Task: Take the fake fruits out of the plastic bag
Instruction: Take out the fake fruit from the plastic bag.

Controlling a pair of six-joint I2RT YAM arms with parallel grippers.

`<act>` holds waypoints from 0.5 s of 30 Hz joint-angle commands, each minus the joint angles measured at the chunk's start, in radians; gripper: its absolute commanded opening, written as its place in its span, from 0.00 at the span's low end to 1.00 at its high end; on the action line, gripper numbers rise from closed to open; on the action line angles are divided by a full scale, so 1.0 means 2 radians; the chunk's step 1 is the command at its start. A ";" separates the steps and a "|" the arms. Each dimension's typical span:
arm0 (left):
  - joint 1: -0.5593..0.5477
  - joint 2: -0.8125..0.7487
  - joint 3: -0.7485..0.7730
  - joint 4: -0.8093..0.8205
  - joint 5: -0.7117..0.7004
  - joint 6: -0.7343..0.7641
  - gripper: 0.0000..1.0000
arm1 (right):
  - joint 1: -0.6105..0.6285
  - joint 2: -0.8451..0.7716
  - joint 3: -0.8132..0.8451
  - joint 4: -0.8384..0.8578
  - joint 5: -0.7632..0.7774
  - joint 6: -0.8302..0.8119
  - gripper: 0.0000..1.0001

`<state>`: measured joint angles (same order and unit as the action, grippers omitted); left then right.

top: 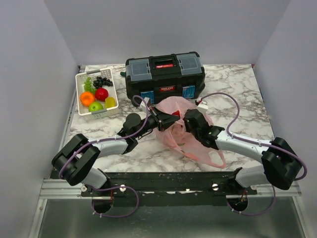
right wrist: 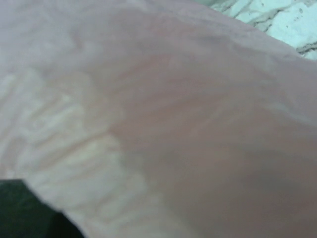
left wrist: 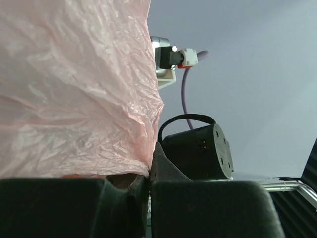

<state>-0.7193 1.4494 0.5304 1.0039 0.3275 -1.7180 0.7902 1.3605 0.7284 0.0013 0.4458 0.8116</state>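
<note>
The pink plastic bag (top: 173, 106) lies crumpled on the marble table in front of the toolbox. My left gripper (top: 165, 119) is shut on a fold of the bag's film (left wrist: 74, 89) at its left edge; in the left wrist view its jaws (left wrist: 147, 178) meet on the plastic. My right gripper (top: 187, 125) is pushed into the bag from the right, its fingertips hidden. Pink film (right wrist: 163, 114) fills the right wrist view. Fake fruits sit in the white basket: an orange (top: 87, 98), a red apple (top: 101, 93), a green apple (top: 95, 106), a lemon (top: 110, 102) and dark grapes (top: 103, 81).
A black toolbox (top: 164, 77) stands right behind the bag. The white slotted basket (top: 79, 82) is at the back left and also holds a light green grape bunch (top: 88, 85). A bag handle (top: 218, 161) trails toward the near edge. Grey walls close in on the table.
</note>
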 commanded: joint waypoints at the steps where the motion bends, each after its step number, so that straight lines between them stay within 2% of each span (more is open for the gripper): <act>1: 0.002 0.000 0.010 0.027 0.019 -0.005 0.00 | -0.011 0.000 -0.032 0.081 0.023 0.015 0.25; 3: 0.002 0.003 0.007 0.024 0.021 -0.006 0.00 | -0.022 0.009 -0.036 0.102 0.019 0.018 0.36; 7: 0.002 0.010 -0.001 0.019 0.025 -0.008 0.00 | -0.035 0.041 -0.022 0.121 0.001 0.018 0.45; 12: 0.002 0.017 0.002 0.003 0.033 0.001 0.00 | -0.040 0.066 -0.037 0.190 -0.016 0.016 0.66; 15: 0.002 0.021 0.002 0.001 0.035 0.005 0.00 | -0.046 0.086 -0.043 0.228 -0.037 0.023 0.69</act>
<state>-0.7193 1.4750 0.5327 1.0027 0.3622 -1.7248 0.7116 1.4887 0.6613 0.2951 0.4191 0.8383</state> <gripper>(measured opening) 0.003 0.676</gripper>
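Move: The red fruit, barely showing inside the bag, lies about 6 cm to the right hand's left, roughly 1 cm ahead and 6 cm below. The toolbox's middle is some 17 cm ahead and 11 cm left of that hand, roughly level; a slack bag handle lies about 22 cm back, 16 cm right, 10 cm below. From the left hand the red fruit is about 3 cm ahead, 1 cm right and 18 cm below. Right hand reaches about 4 cm forward, sinking 2 cm, fingers opening wide; left keeps the bag film pinched. ##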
